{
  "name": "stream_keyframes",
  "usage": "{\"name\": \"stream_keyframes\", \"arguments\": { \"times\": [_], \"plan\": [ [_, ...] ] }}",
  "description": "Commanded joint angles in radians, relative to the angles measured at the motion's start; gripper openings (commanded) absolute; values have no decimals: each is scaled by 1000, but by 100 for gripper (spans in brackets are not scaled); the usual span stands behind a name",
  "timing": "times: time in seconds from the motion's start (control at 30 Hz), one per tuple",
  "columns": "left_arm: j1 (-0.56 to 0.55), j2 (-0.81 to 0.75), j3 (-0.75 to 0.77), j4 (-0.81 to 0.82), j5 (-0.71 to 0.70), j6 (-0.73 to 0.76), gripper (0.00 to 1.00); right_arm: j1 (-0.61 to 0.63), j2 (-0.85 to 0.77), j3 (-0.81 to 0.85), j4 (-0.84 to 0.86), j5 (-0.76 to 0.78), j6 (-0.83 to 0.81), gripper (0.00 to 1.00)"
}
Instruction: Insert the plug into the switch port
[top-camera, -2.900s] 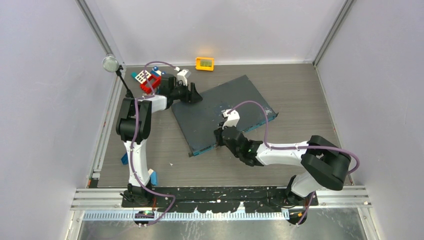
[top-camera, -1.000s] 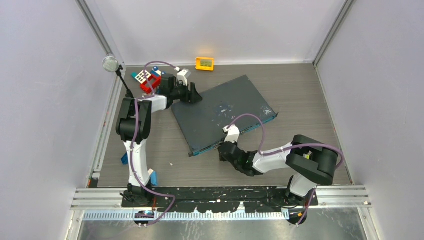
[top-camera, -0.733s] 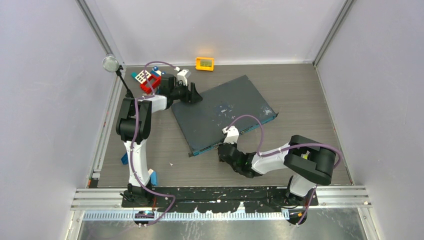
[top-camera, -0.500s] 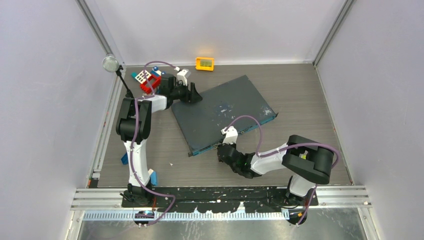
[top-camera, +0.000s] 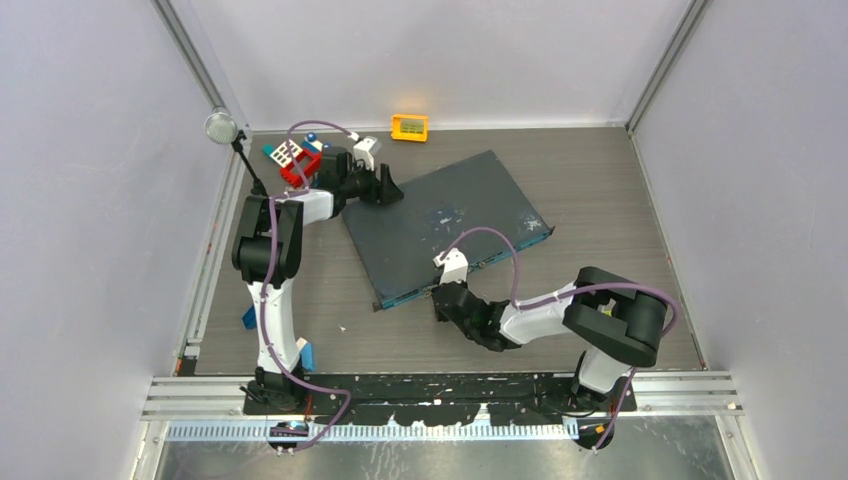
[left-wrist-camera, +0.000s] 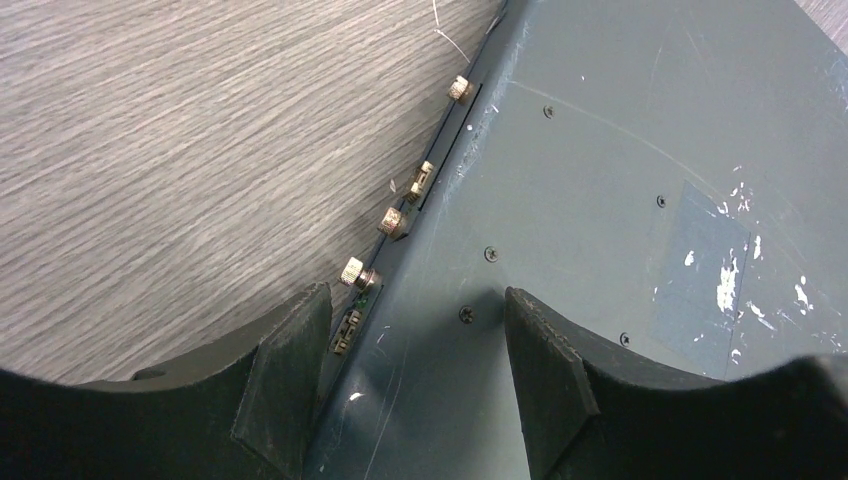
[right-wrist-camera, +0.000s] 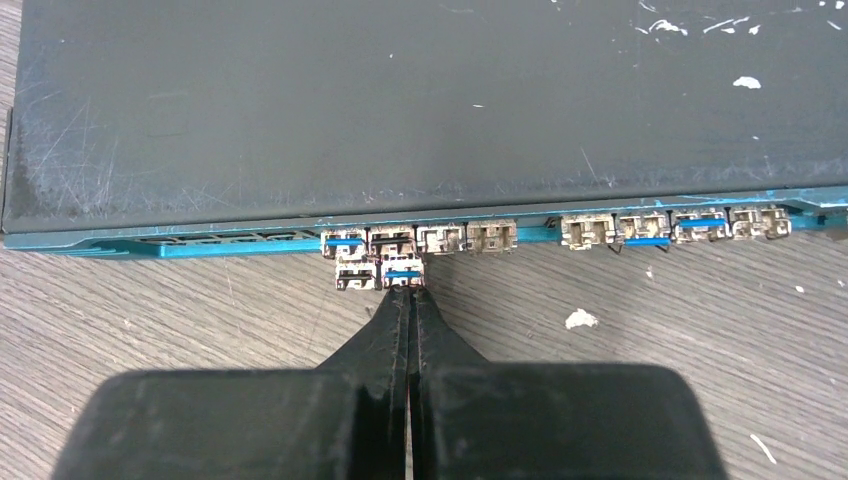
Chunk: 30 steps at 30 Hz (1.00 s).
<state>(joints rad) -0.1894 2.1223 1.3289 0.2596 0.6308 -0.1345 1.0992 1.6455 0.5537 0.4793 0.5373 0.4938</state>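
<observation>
The switch (top-camera: 440, 225) is a flat dark-grey box with a teal front face (right-wrist-camera: 200, 246) that carries a row of ports (right-wrist-camera: 588, 231). A small silver plug (right-wrist-camera: 402, 272) with a blue tab sticks out of one switch port (right-wrist-camera: 392, 240), beside a second silver plug (right-wrist-camera: 352, 275). My right gripper (right-wrist-camera: 408, 292) is shut and empty, its tips against the back of the blue-tabbed plug; it sits at the switch's front edge (top-camera: 440, 295). My left gripper (left-wrist-camera: 415, 385) is open and straddles the switch's rear edge at the far corner (top-camera: 388, 188).
A small orange-yellow box (top-camera: 409, 127) lies by the back wall. Red, blue and white toy blocks (top-camera: 293, 160) sit behind the left arm, near a round lamp on a stalk (top-camera: 221, 127). Brass thumbscrews (left-wrist-camera: 388, 220) line the switch's rear edge. Walls close in three sides.
My right gripper came back off the switch's top to its front face, then slid a little left along it. The left arm has not moved.
</observation>
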Motion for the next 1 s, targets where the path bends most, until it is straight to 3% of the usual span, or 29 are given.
{"name": "stream_keyframes", "arguments": {
  "times": [0.0, 0.3, 0.47, 0.67, 0.97],
  "plan": [
    [-6, -1, 16, -28, 20, 7, 65, -92, 18, 91, 186, 137, -62, 1],
    [-6, 1, 17, -30, 19, 6, 65, -91, -59, -38, 188, 1, -49, 1],
    [-9, -2, 15, -31, 9, 12, 65, -81, -187, -152, 120, -32, -9, 0],
    [-76, -2, 61, -163, -105, 56, 64, -73, -413, -244, -32, -10, 74, 0],
    [-85, -10, 42, -256, -113, -77, 64, -74, -570, -245, -202, 48, 100, 0]
  ]
}}
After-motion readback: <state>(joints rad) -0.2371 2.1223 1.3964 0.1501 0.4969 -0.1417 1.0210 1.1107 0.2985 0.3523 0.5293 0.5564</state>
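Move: The blue-latched plug sits in a lower port of the switch, right at the tips of my shut right fingers, about 2 cm ahead, 1 cm left and 1 cm down. The neighbouring plug is roughly 1 cm ahead and 2 cm left of that hand. A group of four plugs centres some 6 cm ahead and 7 cm right, and the switch's near left corner lies about 4 cm back, 12 cm left. From my left hand the blue-latched plug is roughly 25 cm back and 10 cm right, 4 cm lower. With my right fingers still shut against the blue-latched plug's end, I keep pushing, gaining barely half a centimetre, mostly left, while my left hand at the rear of the switch is carried along a few millimetres. Then my right fingertips come free and I swing that hand about 8 cm right and over 5 cm up, slightly back, rolling it some 10 degrees so its left side rises. Late on, my left hand eases about a centimetre right along the switch's rear. ##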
